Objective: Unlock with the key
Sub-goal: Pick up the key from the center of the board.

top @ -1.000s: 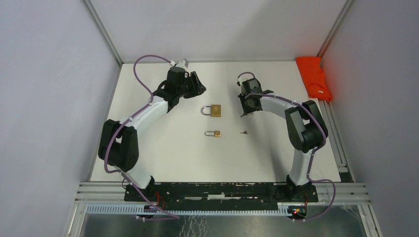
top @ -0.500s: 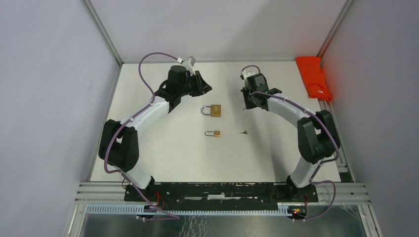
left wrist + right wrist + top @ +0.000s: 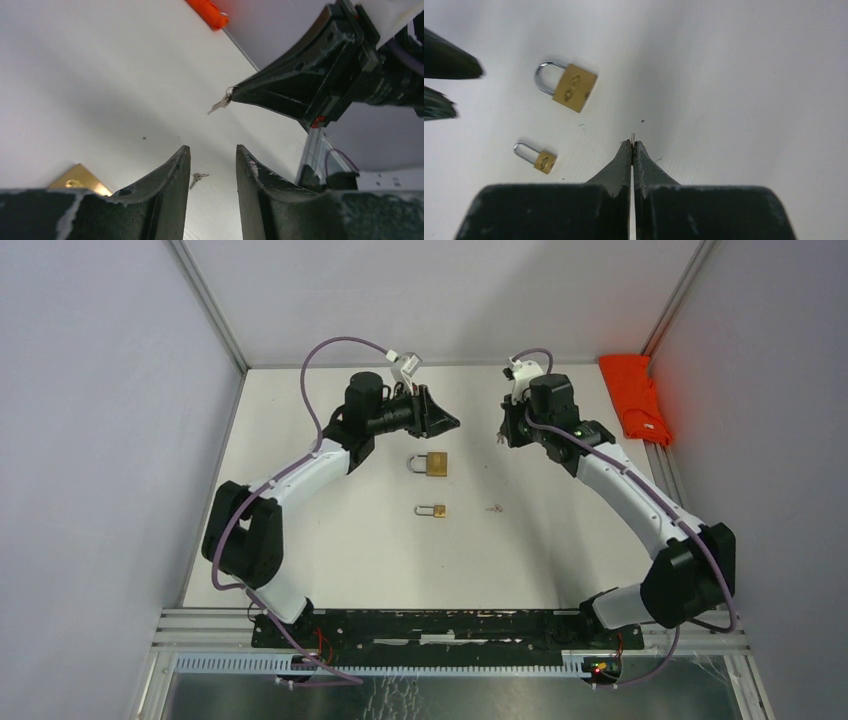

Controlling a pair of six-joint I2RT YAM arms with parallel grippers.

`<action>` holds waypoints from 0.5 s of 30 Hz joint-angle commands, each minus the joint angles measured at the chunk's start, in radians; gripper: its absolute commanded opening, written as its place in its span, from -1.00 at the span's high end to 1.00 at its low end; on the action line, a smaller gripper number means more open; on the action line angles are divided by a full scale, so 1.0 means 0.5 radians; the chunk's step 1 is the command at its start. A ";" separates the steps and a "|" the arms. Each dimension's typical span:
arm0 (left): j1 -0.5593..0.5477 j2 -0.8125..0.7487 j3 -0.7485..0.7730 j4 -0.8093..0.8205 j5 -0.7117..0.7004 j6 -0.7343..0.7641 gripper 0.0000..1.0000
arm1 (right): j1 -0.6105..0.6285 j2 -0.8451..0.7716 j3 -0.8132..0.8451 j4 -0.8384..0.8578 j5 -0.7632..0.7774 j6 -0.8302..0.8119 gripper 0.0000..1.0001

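My right gripper [image 3: 632,144] is shut on a small silver key [image 3: 220,104], which sticks out of its tips; from the right wrist only the key's thin edge [image 3: 632,136] shows. It hangs above the table, right of the large brass padlock [image 3: 432,464]. A small brass padlock [image 3: 434,510] lies nearer the arms. A second key [image 3: 492,507] lies flat on the table to its right. Facing the right gripper [image 3: 507,430] from the left, my left gripper [image 3: 440,423] stands open and empty above the large padlock.
An orange cloth [image 3: 637,395] lies at the table's back right corner by the metal frame rail [image 3: 680,510]. White walls close in the left, back and right sides. The left gripper's fingertips [image 3: 444,65] reach into the right wrist view at the left edge.
My right gripper has closed on a key and risen off the table. The left gripper has moved right toward it, its jaws narrowing.
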 commanded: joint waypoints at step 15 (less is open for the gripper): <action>-0.057 0.242 0.177 0.601 0.879 -0.010 0.09 | 0.029 -0.412 -0.039 0.076 -0.538 0.020 1.00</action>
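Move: The right fingers already hold the key, whose middle lies about 2 cm below and 1 cm left and back of that hand's point. The left gripper is some 10 cm left of the right hand, level with it fore and aft and about 4 cm higher. From the left hand, the key is roughly 10 cm right, 1 cm back and 5 cm lower; the big padlock lies about 4 cm ahead, 2 cm left and 22 cm below. Still pinching the key by the ring end, the closed right fingers lift it about 6 cm more while drawing back some 4 cm and a little left, towards the left gripper. The left hand comes to meet it, going back and right about 3 cm each way and turning some 20 degrees clockwise, its fingers staying part open and not yet touching the key. ##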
